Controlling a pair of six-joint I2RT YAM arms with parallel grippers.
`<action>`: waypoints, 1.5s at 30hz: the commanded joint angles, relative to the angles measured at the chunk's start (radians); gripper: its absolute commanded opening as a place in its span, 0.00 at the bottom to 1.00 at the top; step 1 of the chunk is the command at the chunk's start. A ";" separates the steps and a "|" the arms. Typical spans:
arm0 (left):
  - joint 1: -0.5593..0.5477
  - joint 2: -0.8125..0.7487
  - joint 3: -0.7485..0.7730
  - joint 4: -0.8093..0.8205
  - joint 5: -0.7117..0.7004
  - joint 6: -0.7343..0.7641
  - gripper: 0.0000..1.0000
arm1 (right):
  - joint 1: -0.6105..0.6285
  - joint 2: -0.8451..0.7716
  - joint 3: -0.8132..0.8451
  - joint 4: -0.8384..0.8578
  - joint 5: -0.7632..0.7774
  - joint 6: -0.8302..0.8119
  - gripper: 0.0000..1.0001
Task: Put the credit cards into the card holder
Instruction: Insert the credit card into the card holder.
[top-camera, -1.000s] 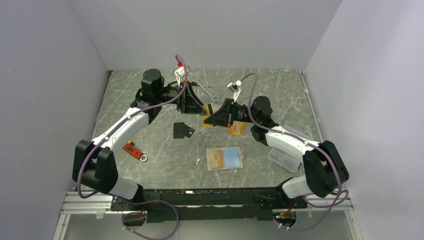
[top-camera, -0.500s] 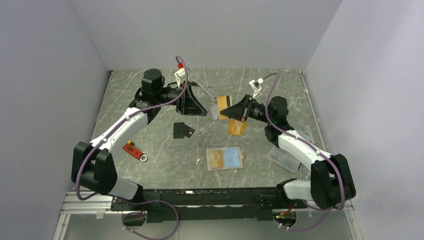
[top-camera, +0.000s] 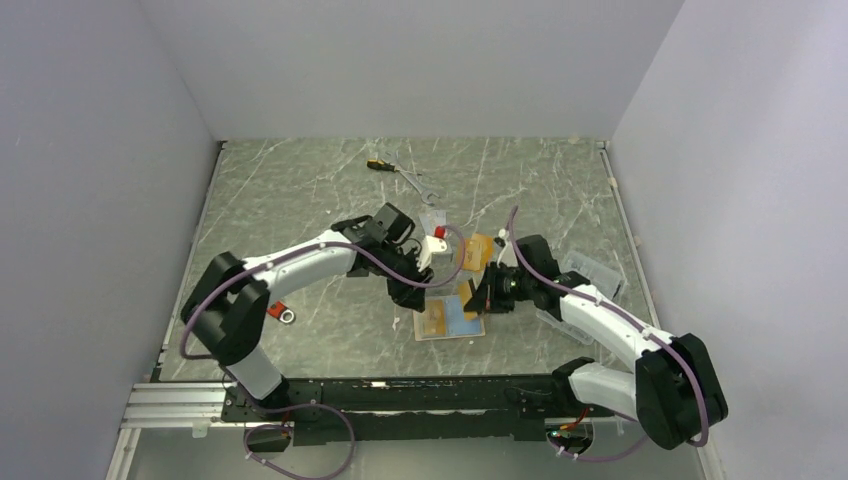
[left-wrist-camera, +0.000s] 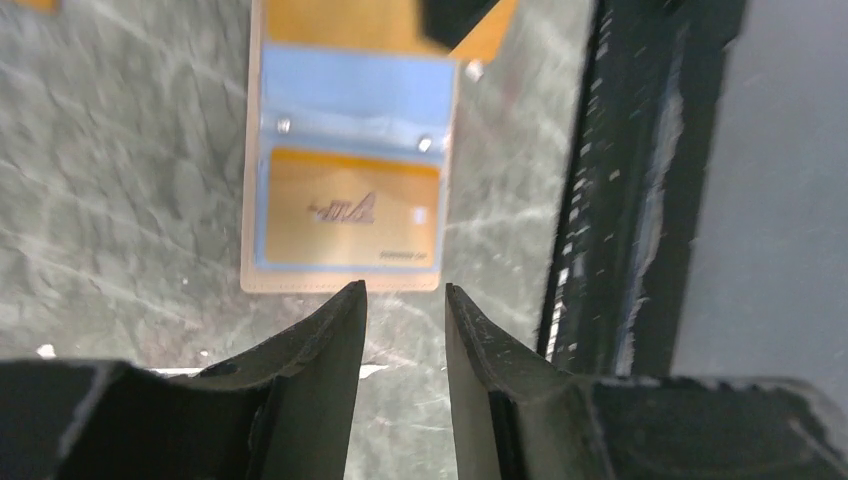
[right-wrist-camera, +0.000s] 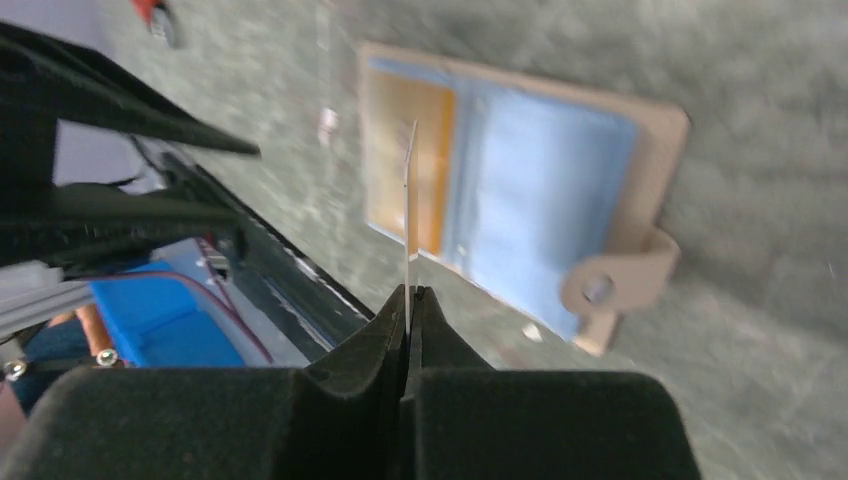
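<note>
The tan card holder (top-camera: 455, 322) lies open near the table's front, showing a blue panel (left-wrist-camera: 350, 95) and an orange panel with a printed logo (left-wrist-camera: 350, 215). My right gripper (top-camera: 483, 295) is shut on an orange credit card (left-wrist-camera: 375, 20), held on edge over the holder. The right wrist view shows that card as a thin line (right-wrist-camera: 410, 200) above the panels (right-wrist-camera: 540, 180). My left gripper (left-wrist-camera: 405, 290) is open and empty, its tips just short of the holder's edge. Another orange card (top-camera: 478, 250) lies behind the holder. The black card is hidden.
A clear plastic box (top-camera: 592, 270) sits at the right beside my right arm. A wrench (top-camera: 420, 185) and a small screwdriver (top-camera: 380, 163) lie at the back. A red object (top-camera: 272, 310) shows by my left arm. The black front rail (left-wrist-camera: 620, 200) runs close to the holder.
Both arms have swung from the back of the table down to the card holder. The right gripper carried the orange card along. The left jaws stayed parted.
</note>
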 joint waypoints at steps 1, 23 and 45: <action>-0.031 0.053 0.002 -0.017 -0.140 0.153 0.40 | 0.027 -0.049 -0.045 -0.152 0.157 0.016 0.00; -0.139 0.252 0.090 -0.010 -0.301 0.254 0.39 | 0.100 0.024 -0.057 -0.225 0.273 0.023 0.00; -0.151 0.275 0.060 -0.020 -0.485 0.338 0.36 | 0.100 -0.008 -0.036 -0.262 0.269 0.002 0.00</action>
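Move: The card holder's middle lies about 5 cm right of the empty left hand, 1 cm ahead and 11 cm below; its pocketed gold card is 2 cm right and 1 cm ahead. From the right hand, still gripping another gold card, the holder's clasp end is 3 cm back, 2 cm right and 9 cm below, and a loose gold card lies 10 cm ahead, straight out. Left hand sinks 9 cm to the pocketed card; right lowers its card 6 cm, back and right, to the clasp end. ##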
